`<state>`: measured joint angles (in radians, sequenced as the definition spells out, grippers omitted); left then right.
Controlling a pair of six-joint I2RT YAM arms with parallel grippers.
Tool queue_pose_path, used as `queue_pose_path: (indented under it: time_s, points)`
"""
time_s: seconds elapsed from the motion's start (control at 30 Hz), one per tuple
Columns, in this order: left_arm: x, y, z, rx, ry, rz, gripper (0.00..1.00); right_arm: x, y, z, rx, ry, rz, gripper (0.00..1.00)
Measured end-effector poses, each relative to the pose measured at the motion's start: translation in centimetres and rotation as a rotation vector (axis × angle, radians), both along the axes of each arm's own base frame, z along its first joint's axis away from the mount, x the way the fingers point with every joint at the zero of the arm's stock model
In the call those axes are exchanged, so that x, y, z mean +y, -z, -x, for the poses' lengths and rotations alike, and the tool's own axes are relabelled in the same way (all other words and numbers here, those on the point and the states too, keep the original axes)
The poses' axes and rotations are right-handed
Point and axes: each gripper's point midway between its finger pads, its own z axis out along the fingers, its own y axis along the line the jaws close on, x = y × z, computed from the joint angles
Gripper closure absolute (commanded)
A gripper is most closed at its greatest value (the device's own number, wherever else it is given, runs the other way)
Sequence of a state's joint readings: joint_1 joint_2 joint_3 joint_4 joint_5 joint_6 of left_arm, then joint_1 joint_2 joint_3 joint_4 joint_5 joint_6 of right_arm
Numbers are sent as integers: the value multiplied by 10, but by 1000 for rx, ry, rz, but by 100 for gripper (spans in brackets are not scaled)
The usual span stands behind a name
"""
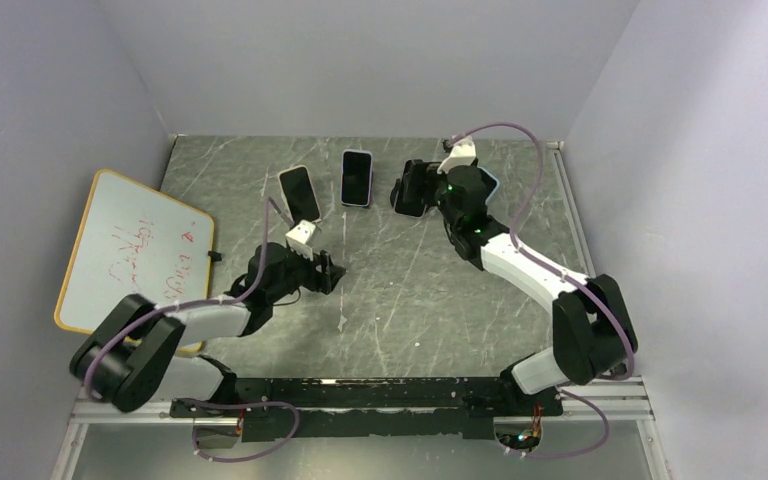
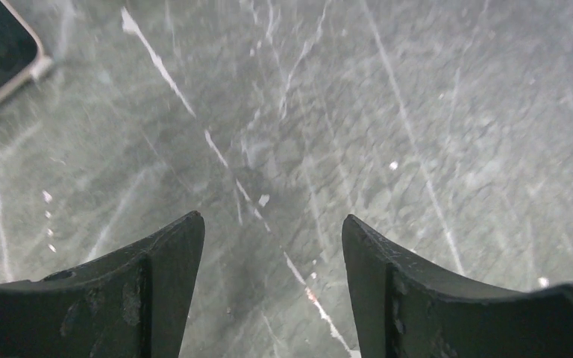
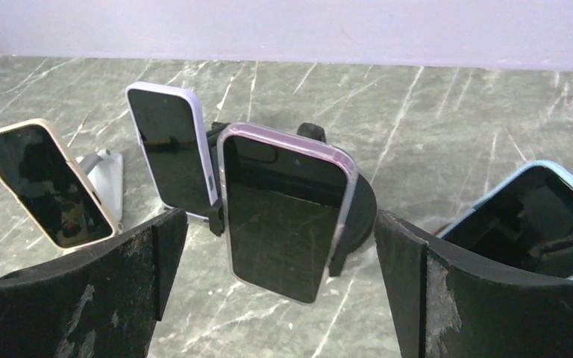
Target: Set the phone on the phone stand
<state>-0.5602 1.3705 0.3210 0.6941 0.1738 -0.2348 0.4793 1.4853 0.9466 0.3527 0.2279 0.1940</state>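
A phone in a lilac case (image 3: 283, 212) leans upright in a black phone stand (image 3: 359, 216), held by the stand's side clamps. My right gripper (image 3: 280, 224) is open just in front of it, one finger (image 3: 157, 253) on each side with a gap to the phone. From above, the right gripper (image 1: 428, 188) covers only part of that phone (image 1: 410, 198). My left gripper (image 2: 272, 220) is open over bare marble with nothing between its fingers. In the top view the left gripper (image 1: 330, 272) sits left of centre.
A white-cased phone (image 3: 170, 153) and a cream-cased phone (image 3: 45, 183) lean on their own stands to the left. A blue-cased phone (image 3: 537, 216) leans at the right. A whiteboard (image 1: 130, 250) leans at the left wall. Grey walls enclose the table.
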Motion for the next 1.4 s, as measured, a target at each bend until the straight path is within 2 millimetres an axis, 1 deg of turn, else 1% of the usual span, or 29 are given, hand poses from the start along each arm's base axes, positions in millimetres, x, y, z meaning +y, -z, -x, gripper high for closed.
queue_pose_path:
  time_s: [0.1, 0.2, 0.23, 0.33, 0.43, 0.53, 0.57, 0.63, 0.8, 0.9, 1.0, 1.1, 1.17, 1.27, 1.4]
  points:
    - [1, -31, -5, -54, -21, 34, 24, -11, -4, 8, -4, 12, -2, 0]
    - [-1, -72, -15, -116, -45, 74, 21, -20, -8, 15, -9, 14, -8, 0]
    - [-1, -82, -16, -129, -49, 81, 20, -21, -10, 17, -12, 10, -11, 0]
    - [-1, -121, -23, -175, -68, 106, 16, -21, -16, 23, -17, -7, -24, 0]
    - [3, -158, -28, -223, -99, 107, 13, -21, -16, 27, 7, -9, -35, 0]
    - [13, -186, -35, -267, -133, 83, 9, -23, -14, 33, 35, -5, -51, 0]
    - [15, -191, -37, -276, -143, 74, 7, -23, -16, 35, 36, -5, -58, 0]
    - [27, -200, -44, -292, -172, 47, 5, -23, -25, 41, 20, -12, -85, 0]
    - [79, -215, -67, -323, -298, -22, 4, -24, -58, 60, -58, -47, -163, 0]
    - [100, -228, -68, -372, -330, -55, 4, -26, -65, 67, -83, -53, -183, 0]
    - [108, -244, -59, -442, -317, -76, 4, -30, -62, 71, -87, -42, -187, 0]
    - [108, -254, -50, -489, -301, -71, 4, -34, -55, 73, -83, -23, -183, 0]
    - [109, -254, -46, -507, -295, -69, 4, -37, -52, 73, -83, -11, -182, 0]
    - [107, -250, -44, -504, -283, -70, 4, -38, -51, 73, -86, -3, -180, 0]
    - [105, -243, -44, -496, -266, -70, 4, -38, -54, 72, -98, -4, -185, 2]
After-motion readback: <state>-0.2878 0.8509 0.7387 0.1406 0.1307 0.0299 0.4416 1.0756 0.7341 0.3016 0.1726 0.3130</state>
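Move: Just beyond the open right fingers stands the pink-edged phone on its round stand, about 4 cm ahead, 2 cm to the left and 7 cm below. The lavender phone is some 6 cm ahead and 15 cm left of that hand, the blue phone roughly 3 cm ahead and 11 cm right, both lower. From the left hand, the pink-edged phone lies about 20 cm ahead, 18 cm right, slightly higher. Backing away from the pink-edged phone it has already let go of, the right hand draws back about 7 cm while rising some 5 cm and easing right, fingers still wide open, with a small roll. The empty left hand climbs steeply by about 24 cm, partway up also swings left and a little forward, tips its fingers upward, turns counter-clockwise and opens wider. ##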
